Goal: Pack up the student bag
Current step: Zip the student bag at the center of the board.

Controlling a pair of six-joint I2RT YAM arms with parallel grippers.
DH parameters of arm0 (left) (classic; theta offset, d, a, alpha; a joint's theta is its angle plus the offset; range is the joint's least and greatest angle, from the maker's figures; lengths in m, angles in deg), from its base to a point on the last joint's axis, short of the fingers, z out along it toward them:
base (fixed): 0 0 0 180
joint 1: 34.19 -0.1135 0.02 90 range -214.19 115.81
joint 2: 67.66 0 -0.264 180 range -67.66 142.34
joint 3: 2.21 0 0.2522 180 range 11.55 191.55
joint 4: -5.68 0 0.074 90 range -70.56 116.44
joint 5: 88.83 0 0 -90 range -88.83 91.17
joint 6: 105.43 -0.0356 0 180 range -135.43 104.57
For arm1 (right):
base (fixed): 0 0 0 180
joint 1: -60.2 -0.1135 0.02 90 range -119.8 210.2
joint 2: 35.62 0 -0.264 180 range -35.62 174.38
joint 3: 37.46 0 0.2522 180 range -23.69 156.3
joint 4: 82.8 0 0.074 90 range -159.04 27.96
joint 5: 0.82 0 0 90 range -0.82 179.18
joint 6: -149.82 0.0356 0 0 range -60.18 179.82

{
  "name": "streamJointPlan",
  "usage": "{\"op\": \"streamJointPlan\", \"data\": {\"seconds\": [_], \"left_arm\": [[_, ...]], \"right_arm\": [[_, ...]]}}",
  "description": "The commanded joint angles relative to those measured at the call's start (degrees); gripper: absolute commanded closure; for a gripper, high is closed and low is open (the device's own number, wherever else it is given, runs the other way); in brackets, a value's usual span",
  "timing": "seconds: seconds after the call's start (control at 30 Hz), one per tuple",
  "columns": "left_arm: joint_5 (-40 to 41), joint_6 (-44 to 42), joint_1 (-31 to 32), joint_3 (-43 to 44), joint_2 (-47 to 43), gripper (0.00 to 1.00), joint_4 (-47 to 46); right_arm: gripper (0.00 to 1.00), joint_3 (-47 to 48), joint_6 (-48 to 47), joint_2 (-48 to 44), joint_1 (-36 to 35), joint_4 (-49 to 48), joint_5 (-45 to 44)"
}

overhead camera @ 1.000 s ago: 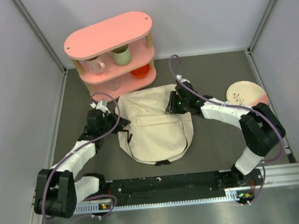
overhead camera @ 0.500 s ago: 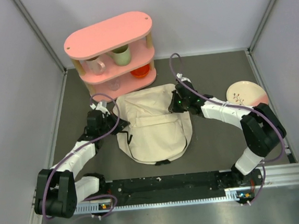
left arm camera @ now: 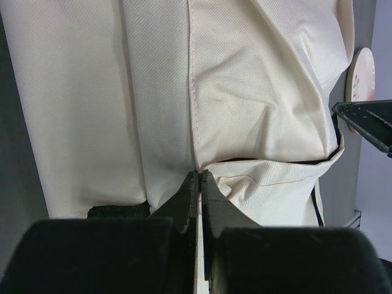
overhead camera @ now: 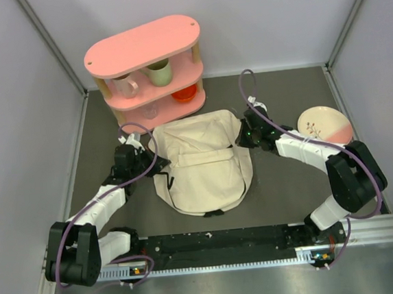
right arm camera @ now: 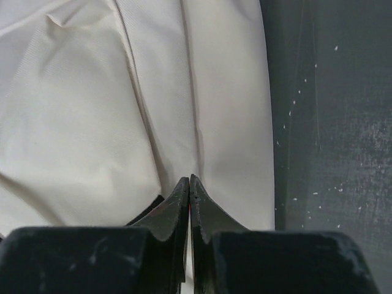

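The student bag (overhead camera: 201, 166), cream fabric with dark zipper lines and black buckles, lies flat in the middle of the table. My left gripper (overhead camera: 155, 166) is at its left edge, shut, with a fold of the cream fabric (left arm camera: 245, 104) pinched between the fingertips (left arm camera: 199, 174). At the bag's upper right edge my right gripper (overhead camera: 242, 139) is also shut, its tips (right arm camera: 188, 179) nipping the bag's fabric (right arm camera: 92, 110) near the edge. Dark table (right arm camera: 331, 122) shows just right of that edge. The bag's inside is hidden.
A pink two-level shelf (overhead camera: 143, 48) stands behind the bag, holding a pink mug (overhead camera: 126, 86), a green cup (overhead camera: 160, 73), an orange bowl (overhead camera: 185, 93) and a clear glass (overhead camera: 151, 111). A pale plate (overhead camera: 323, 123) lies at the right, by the right arm. Grey walls enclose the table.
The right gripper has closed on the bag's upper right edge and shifted to the right, drawing that edge outward. The left gripper has kept its hold and place.
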State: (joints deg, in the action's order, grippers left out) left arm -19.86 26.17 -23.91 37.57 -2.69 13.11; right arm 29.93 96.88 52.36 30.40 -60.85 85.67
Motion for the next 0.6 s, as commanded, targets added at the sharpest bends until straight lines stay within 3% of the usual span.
{"op": "streamJointPlan", "data": {"seconds": [0.0,0.07,0.1,0.2,0.27,0.57], "left_arm": [[1.0,-1.53,-0.18,0.35,-1.07,1.0,0.35],[0.82,-1.53,-0.18,0.35,-0.9,1.0,0.35],[0.82,-1.53,-0.18,0.35,-0.81,1.0,0.26],[0.38,-1.44,-0.18,0.61,-0.11,1.0,0.0],[0.38,-1.26,-0.18,0.61,-0.19,1.0,0.0],[0.47,-1.7,-0.18,0.35,-0.2,1.0,0.26]], "right_arm": [[1.0,-1.41,0.03,-2.64,1.06,-1.15,-0.28],[0.99,-1.77,0.47,-3.43,1.33,-3.17,4.81],[0.76,-2.03,1.69,-3.61,1.33,-3.7,6.48],[0.48,-3.0,4.76,-4.66,1.41,-5.28,9.22],[0.43,-3.7,6.35,-5.19,1.5,-5.98,9.22],[0.43,-6.26,10.22,-4.23,2.03,-11.35,13.78]]}}
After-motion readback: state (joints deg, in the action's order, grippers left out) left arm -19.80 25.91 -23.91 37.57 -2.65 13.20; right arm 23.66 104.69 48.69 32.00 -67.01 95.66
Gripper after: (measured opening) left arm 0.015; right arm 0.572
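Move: The black zip tab at the pocket's right end lies about 3 cm left, 1 cm back and a little under the shut right fingertips. From there the middle of the pocket flap is some 11 cm to the left and 3 cm nearer the base, and the bag's right edge runs about 3 cm to the right, level with the tips. From the left gripper the same tab is about 22 cm to the right and 4 cm farther out. Bring the right gripper back about 2 cm towards the black zip tab, dipping a centimetre as it sets off, then go some 2 cm left and rise slightly. Open the fingers to a bit over half so they come either side of the tab, and roll the wrist about 10 degrees, its left side up. Keep the left gripper still, shut on the cloth at the pocket's left end. ##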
